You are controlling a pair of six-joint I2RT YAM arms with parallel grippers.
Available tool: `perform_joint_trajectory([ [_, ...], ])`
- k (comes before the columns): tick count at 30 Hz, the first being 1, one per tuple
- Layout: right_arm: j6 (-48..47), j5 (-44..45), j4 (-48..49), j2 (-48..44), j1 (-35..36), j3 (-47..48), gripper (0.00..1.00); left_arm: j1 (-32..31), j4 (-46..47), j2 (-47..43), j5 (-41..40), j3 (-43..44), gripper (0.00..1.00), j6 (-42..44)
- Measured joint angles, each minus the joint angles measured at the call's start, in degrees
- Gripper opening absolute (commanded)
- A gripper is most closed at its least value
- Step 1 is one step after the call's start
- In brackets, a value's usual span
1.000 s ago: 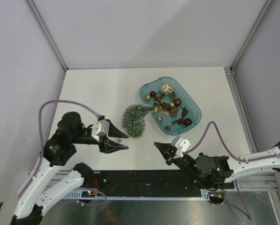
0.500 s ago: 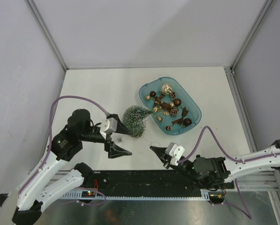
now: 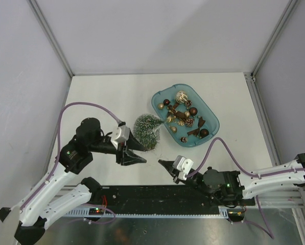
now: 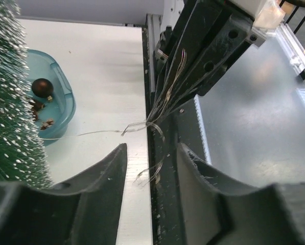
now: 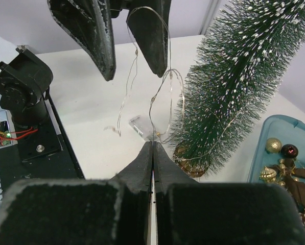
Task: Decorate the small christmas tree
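The small christmas tree [image 3: 147, 130] stands on the table left of the tray, green with frosted tips and a brown base [image 5: 192, 163]; it also shows in the wrist views [image 5: 239, 87] [image 4: 9, 102]. A thin light wire [image 5: 165, 97] loops up from my right gripper [image 3: 160, 163] [image 5: 153, 144], which is shut on it just in front of the tree. My left gripper [image 3: 142, 154] [image 4: 151, 150] hovers open at the tree's near left, with strands of the wire [image 4: 157, 122] between its fingers. Opposite it, its fingers [image 5: 103, 41] hang above the loops.
A teal oval tray [image 3: 161, 97] [image 5: 267, 125] of brown and gold ornaments [image 3: 182, 97] lies right of the tree. A small clear box [image 5: 139, 125] on the wire rests on the table. The black rail [image 3: 157, 196] runs along the near edge.
The tree stands as before. My left gripper has moved right to the tree's base, opening wider then narrowing. My right gripper slid left, still shut.
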Motion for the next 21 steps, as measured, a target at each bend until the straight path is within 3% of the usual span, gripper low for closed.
perform_joint_trajectory([
  [3,0.1,-0.8,0.0,0.2,-0.8,0.0,0.0,-0.1,0.5,-0.4,0.1,-0.2,0.14,-0.5],
  [5,0.1,-1.1,0.0,0.2,-1.3,0.0,0.0,0.2,0.6,-0.9,0.0,-0.3,0.08,-0.5],
  [14,1.2,-1.4,-2.3,-3.1,-3.9,0.0,0.0,5.1,-9.0,-9.2,-3.7,0.5,0.0,6.8],
  [21,2.3,-3.1,-4.5,-4.9,-7.3,0.0,0.0,7.1,-18.8,-13.7,-17.2,6.3,0.0,17.4],
])
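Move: Around the left hand's open fingertips hang loose loops of the light string, practically at the hand point; the tree stands about 8 cm ahead and 1 cm to the right, its middle some 13 cm lower. The small clear box lies on the table roughly 8 cm ahead and 9 cm to the left, some 28 cm below. For the right hand, already holding the string, the tree's middle is about 9 cm ahead, 4 cm left and 11 cm lower. Closing fully on the hanging wire, the left fingers pinch it first; then the left hand draws away some 7 cm to the left, curving a little forward and up near the end, with the wrist rolling and swinging counter-clockwise so the fingers point more towards the tree. Meanwhile the right hand, still shut on the string, eases about 3 cm forward and 2 cm right. ##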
